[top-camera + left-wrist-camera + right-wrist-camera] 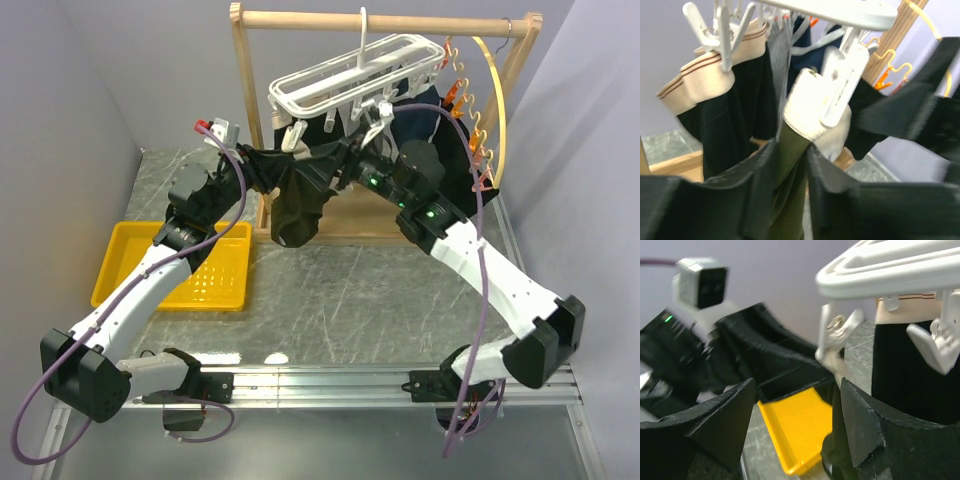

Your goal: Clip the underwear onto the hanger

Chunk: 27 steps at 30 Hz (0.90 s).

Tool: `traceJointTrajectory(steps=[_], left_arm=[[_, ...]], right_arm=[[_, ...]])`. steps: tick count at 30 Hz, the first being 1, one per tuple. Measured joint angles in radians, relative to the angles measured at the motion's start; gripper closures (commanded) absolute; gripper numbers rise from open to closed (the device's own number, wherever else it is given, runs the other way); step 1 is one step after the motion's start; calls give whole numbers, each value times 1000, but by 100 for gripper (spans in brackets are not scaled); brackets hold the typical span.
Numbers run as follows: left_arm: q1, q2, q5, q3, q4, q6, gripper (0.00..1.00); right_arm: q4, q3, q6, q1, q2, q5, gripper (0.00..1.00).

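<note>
The white grid hanger [350, 80] hangs by its hook from the wooden rail. My left gripper [262, 168] is opening around the olive-green underwear [297, 210], which droops below the hanger. In the left wrist view my fingers [755, 175] are around the olive fabric [790, 170] just under its beige waistband [807, 107], and a white clip [845, 82] lies against that band; I cannot tell if it grips. My right gripper [345, 165] is open and empty beside it. In the right wrist view [797, 405] the clip [836, 332] hangs above its right finger.
A yellow tray [220, 275] lies at the left under my left arm. The wooden rack frame [380, 20] carries a yellow hoop with orange clips [497, 100]. A black garment with a striped beige band [725, 130] and a navy garment [430, 110] hang on the hanger.
</note>
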Motion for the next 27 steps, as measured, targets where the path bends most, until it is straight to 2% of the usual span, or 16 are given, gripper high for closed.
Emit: traceJointTrajectory(steps=[3, 12, 21, 27], left_arm=[[4, -6, 0, -1, -32, 2, 54], [24, -59, 0, -40, -100, 3, 46], [54, -80, 0, -66, -163, 3, 42], [62, -90, -1, -68, -171, 4, 41]], right_arm=[[-11, -64, -34, -10, -76, -25, 23], [-90, -280, -119, -87, -317, -95, 22], [-140, -466, -150, -265, -479, -129, 23], [-142, -520, -169, -354, -486, -152, 25]])
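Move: The clip at the hanger's near left end, with the underwear's waistband in it, sits roughly 2 cm ahead, 3 cm to the right and 5 cm above the left gripper. From the right gripper that clip is about 4 cm ahead, 5 cm to the left and 4 cm above. The black shorts hang some 13 cm ahead and 4 cm to the right of the left gripper. The hanger's middle is around 10 cm ahead, 8 cm to the right and 8 cm above the right gripper. Open the left gripper further until the underwear is free, easing it down about 4 cm and some 3 cm to the left, fingers tipping slightly down. Meanwhile keep the right gripper wide open and carry on pulling it away from the clip, about 15 cm to the right and sinking some 10 cm, swinging back first, then slightly forward while turning a little clockwise. ##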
